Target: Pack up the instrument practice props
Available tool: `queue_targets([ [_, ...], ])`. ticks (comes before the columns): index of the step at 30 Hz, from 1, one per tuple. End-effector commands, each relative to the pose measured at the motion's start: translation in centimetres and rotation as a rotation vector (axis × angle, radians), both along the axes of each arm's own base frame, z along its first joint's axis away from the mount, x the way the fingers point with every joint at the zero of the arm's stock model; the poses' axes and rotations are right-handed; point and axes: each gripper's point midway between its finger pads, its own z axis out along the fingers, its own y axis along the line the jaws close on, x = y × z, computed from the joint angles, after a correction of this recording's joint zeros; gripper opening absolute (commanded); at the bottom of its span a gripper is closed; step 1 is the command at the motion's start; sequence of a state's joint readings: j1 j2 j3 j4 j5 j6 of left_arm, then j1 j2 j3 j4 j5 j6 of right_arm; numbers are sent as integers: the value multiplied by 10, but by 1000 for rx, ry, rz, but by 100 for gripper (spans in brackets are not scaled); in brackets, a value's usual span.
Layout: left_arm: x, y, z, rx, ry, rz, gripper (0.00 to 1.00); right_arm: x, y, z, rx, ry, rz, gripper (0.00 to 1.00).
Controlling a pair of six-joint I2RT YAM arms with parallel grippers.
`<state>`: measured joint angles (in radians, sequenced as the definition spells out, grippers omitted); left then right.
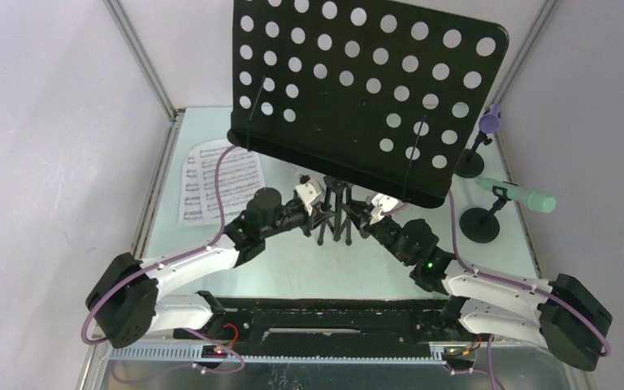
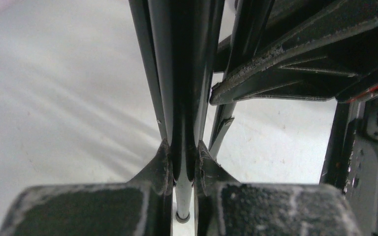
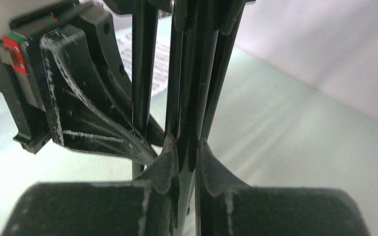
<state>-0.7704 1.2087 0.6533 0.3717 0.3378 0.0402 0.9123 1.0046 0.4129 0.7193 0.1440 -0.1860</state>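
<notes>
The black music rack stands mid-table, and its perforated plate (image 1: pixel 366 89) tilts over both grippers. Its tripod legs (image 1: pixel 335 218) are folded together. My left gripper (image 1: pixel 322 210) is shut on the bundled legs (image 2: pixel 177 73) from the left, and my right gripper (image 1: pixel 361 216) is shut on the same legs (image 3: pixel 197 73) from the right. Each wrist view shows the jaws (image 2: pixel 183 150) (image 3: pixel 187 142) pinching the thin black rods. White sheet-music pages (image 1: pixel 211 183) lie flat at the back left. A purple microphone (image 1: pixel 490 122) and a mint-green microphone (image 1: pixel 520 195) rest in short black holders (image 1: pixel 481 223) at the right.
Grey walls and metal frame posts (image 1: pixel 142 57) close in the table on the left and right. The arm bases and a black rail (image 1: pixel 325 313) run along the near edge. The plate hides much of the table's back.
</notes>
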Motion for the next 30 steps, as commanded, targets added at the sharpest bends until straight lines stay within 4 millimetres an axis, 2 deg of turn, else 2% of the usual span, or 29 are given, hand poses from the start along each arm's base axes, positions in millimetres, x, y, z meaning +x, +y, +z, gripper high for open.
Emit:
queue_targets([
  [1, -27, -21, 28, -109, -218, -152, 0, -9, 9, -17, -39, -9, 54, 0],
  [6, -31, -21, 12, -112, -188, -164, 0, -13, 7, -34, -64, 33, 56, 8],
  [10, -34, -23, 8, -121, -172, -175, 0, -15, 4, -34, -62, 47, 44, 29],
  [13, -33, -23, 8, -122, -170, -170, 0, -13, -3, -26, -33, 51, 11, 45],
  [14, -33, -23, 9, -124, -170, -172, 0, -12, -5, -23, -23, 54, -1, 51],
  [16, -33, -24, 10, -127, -167, -173, 0, -12, -8, -15, 5, 64, -17, 87],
  [17, -33, -24, 10, -129, -164, -173, 0, -10, -11, -10, 31, 71, -34, 98],
  [23, -32, -27, 8, -130, -141, -174, 0, -1, -23, 26, 160, 61, -102, 100],
  [27, -31, -28, 7, -129, -137, -170, 0, -7, -12, 42, 171, 24, -6, 100],
  [30, -31, -31, 7, -124, -129, -186, 0, -15, -1, 42, 149, -2, 71, 100],
])
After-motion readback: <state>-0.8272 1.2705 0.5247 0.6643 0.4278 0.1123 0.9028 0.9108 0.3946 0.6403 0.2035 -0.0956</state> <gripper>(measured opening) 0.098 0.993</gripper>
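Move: Both my hands already grip the music stand's nearly folded legs, so the leg in my left fingers is right at that hand, and the one in my right fingers right at the other. From my left hand the tripod hub is about 2 cm ahead, 2 cm right and 8 cm up. The stand's desk hangs some 25 cm above, 8 ahead and 6 right; the sheet music lies roughly 18 cm ahead, 30 left and 20 below. I keep my left hand shut on its leg while both hands first sink about 1.5 cm. My left hand then draws back and to the right, about 3 cm back in all, turning some 10 degrees clockwise. Meanwhile my right fingers open wide and let go of their leg; that hand edges about 2 cm right, dips a little and rises again beside the hub. ##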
